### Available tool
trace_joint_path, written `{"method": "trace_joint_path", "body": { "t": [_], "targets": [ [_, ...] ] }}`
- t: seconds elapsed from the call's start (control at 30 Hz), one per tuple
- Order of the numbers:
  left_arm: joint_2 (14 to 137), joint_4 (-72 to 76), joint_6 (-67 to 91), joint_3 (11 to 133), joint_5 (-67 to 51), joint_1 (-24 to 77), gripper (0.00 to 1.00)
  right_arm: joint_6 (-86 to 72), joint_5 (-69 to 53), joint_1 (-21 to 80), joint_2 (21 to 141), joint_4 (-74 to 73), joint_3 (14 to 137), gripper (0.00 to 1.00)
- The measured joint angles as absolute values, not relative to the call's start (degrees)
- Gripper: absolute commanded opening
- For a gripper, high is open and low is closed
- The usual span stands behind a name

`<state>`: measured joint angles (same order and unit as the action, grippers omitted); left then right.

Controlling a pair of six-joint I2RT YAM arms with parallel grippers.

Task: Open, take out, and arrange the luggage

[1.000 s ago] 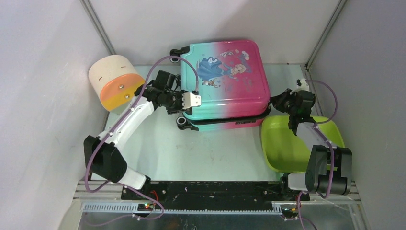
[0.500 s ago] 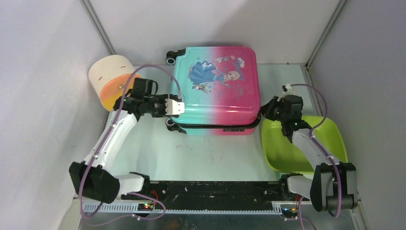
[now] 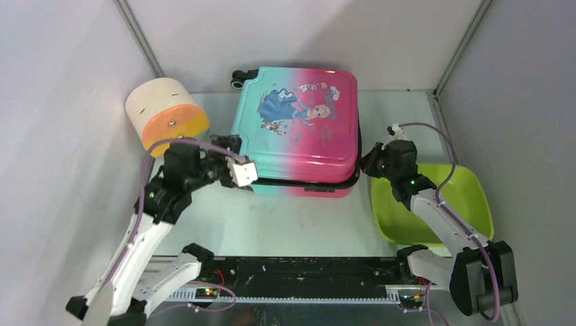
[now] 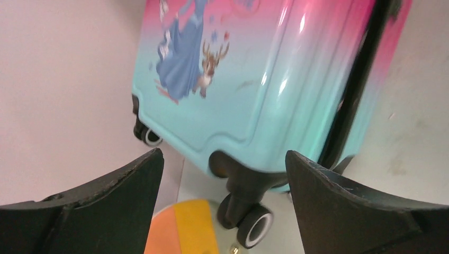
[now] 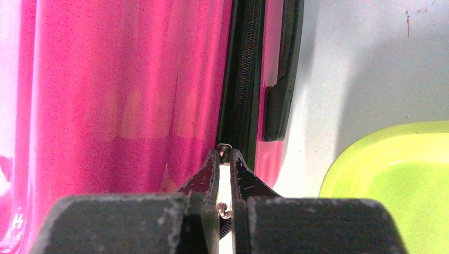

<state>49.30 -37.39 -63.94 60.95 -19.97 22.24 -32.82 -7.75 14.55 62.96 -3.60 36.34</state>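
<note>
The luggage point(image 3: 299, 129) lies flat at the back of the table, a pink-to-teal shell with a princess print, black wheels on its left side. My left gripper point(image 3: 244, 174) hangs open just off its near-left corner, touching nothing. In the left wrist view the teal shell point(image 4: 238, 79) and a black wheel point(image 4: 255, 225) sit ahead of the spread fingers point(image 4: 106, 206). My right gripper point(image 3: 367, 164) is at the luggage's near-right corner. In the right wrist view it point(image 5: 225, 152) is shut on the metal zipper pull point(image 5: 224, 148), against the black zipper point(image 5: 244, 74) of the pink shell point(image 5: 122, 90).
A cream-and-orange cylinder point(image 3: 166, 114) lies on its side at the back left, close to the left arm. A lime-green tub point(image 3: 428, 204) sits at the right under the right arm. Grey walls close in the table on three sides.
The left gripper has opened, let go of the luggage's left edge and risen. The luggage has shifted left and turned. The right gripper moved left with it, still shut.
</note>
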Motion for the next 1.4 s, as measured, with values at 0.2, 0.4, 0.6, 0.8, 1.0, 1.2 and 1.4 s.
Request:
{"method": "trace_joint_path", "body": {
  "t": [0.2,0.4,0.6,0.8,1.0,1.2,1.4],
  "targets": [
    [41.7,-29.3,-51.4,53.7,-19.0,37.2,0.92,-33.0,-7.8,14.5,62.4,-3.7,36.3,0.0],
    [50.0,-20.3,-45.4,47.1,-14.5,52.8,0.9,-33.1,-8.8,14.0,61.8,-3.9,36.2,0.0],
    [66.1,-10.5,-44.4,46.2,-10.9,56.9,0.85,-33.3,-10.4,13.1,60.6,-4.4,36.1,0.0],
    [75.1,-6.3,-44.5,47.8,-10.4,56.9,0.75,-33.3,-12.2,12.1,60.2,-4.8,36.0,0.0],
    [79.5,-4.3,-43.4,49.9,-13.0,56.9,0.71,-33.2,-13.1,11.7,60.2,-4.7,36.0,0.0],
    [82.3,-2.8,-43.4,50.3,-14.9,56.9,0.68,-33.5,-13.3,11.5,59.9,-3.3,35.0,0.0],
    [84.8,-1.5,-43.4,50.9,-15.8,56.9,0.67,-33.6,-13.3,11.5,59.1,-2.7,34.2,0.0]
  ]
}}
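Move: The suitcase's combination lock, on its near side, lies about 26 cm to the left hand's right, 3 cm back and 20 cm below. From the right hand, which already pinches the zipper pull, the lock is some 13 cm left, 7 cm back and 3 cm down; the green basin's middle is roughly 19 cm right, 11 cm back and 10 cm down. Left hand sweeps 23 cm right and 18 cm down to the lock, fingers partly closing; right keeps pinching the zipper pull. ##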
